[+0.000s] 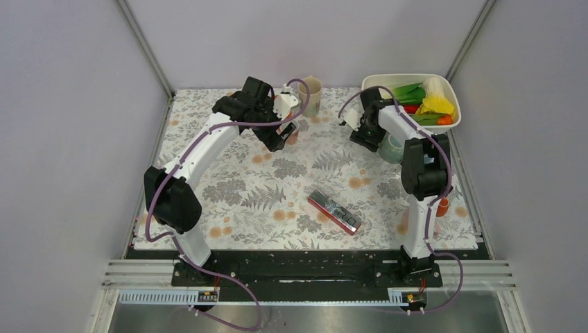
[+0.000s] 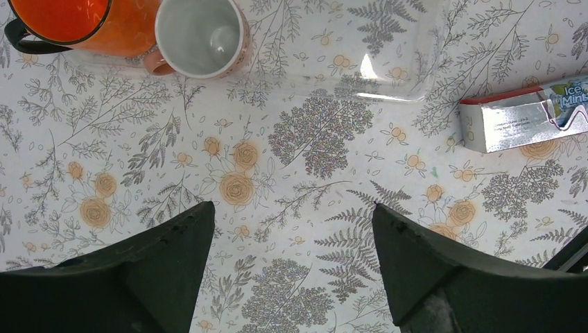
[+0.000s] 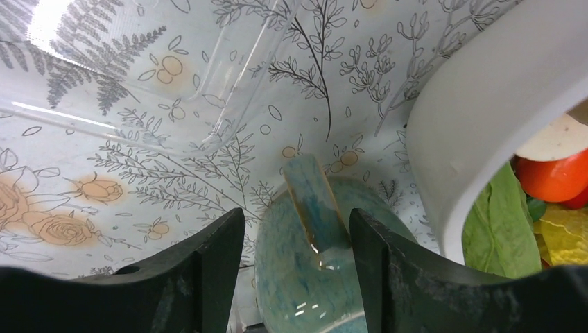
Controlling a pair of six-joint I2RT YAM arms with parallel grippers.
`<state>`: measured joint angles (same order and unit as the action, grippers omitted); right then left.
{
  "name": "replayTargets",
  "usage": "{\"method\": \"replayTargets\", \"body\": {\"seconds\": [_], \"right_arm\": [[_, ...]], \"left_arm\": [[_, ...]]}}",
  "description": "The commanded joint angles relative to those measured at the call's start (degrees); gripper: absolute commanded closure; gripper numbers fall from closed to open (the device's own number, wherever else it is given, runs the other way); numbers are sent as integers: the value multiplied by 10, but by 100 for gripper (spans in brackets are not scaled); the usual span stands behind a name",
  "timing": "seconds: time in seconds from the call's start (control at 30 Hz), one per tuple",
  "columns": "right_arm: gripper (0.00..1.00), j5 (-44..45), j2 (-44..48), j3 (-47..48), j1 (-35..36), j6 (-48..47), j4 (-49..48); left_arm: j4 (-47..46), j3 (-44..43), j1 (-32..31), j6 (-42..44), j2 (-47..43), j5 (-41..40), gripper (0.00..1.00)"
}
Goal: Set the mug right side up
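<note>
The mug (image 3: 312, 284) is teal-glazed and sits beside the white bowl at the back right, half hidden under the right arm in the top view (image 1: 392, 148). Only its rounded side and its handle (image 3: 313, 205) show; its mouth is hidden. My right gripper (image 3: 297, 222) straddles the handle with its jaws apart. The right finger lies against the handle, and a gap remains at the left finger. My left gripper (image 2: 292, 215) hangs wide open over bare tablecloth at the back left (image 1: 286, 132), holding nothing.
A white bowl (image 3: 485, 104) of toy vegetables stands just right of the mug. An orange mug (image 2: 83, 24) and a pink mug (image 2: 201, 35) stand upright near the left gripper. A beige mug (image 1: 310, 94) stands at the back, and a mint box (image 1: 335, 211) lies mid-table. A clear tray (image 3: 173, 90) lies between the arms.
</note>
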<state>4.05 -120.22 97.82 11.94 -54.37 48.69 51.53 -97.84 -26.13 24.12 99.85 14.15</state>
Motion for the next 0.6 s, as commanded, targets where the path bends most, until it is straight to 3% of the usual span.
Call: {"method": "replayTargets", "body": {"seconds": [0.0, 0.13, 0.33, 0.57], "right_arm": [[34, 25, -22, 13, 1, -55, 0], [38, 35, -40, 12, 1, -68, -5], [75, 24, -35, 5, 1, -78, -8], [98, -60, 14, 9, 6, -81, -4]], "left_arm": [[-19, 1, 5, -1, -25, -1, 13], [-19, 1, 5, 1, -27, 2, 13], [-15, -3, 7, 8, -27, -1, 13], [-15, -8, 8, 3, -21, 6, 13]]}}
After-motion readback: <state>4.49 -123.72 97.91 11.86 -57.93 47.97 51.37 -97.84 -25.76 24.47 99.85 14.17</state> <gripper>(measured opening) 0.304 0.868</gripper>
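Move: The green mug's body is about 5 cm to the right of my right hand, level with it fore and aft and roughly 3 cm lower, its handle pointing in under my open fingers. The vegetable basket's middle is about 14 cm ahead and 13 cm right; the blue mug stands some 17 cm right, roughly level with the hand; the beige mug is about 17 cm ahead and 20 cm left. From my left hand the green mug is around 37 cm right, 8 cm ahead and 16 cm down. I sink my right hand about 2.5 cm, easing slightly right as I go, so that the open fingers straddle the green mug's handle. Near the bottom I close them from the front and back sides until they stop on the handle, pinching it, then hold that height and come back a touch to the left. ##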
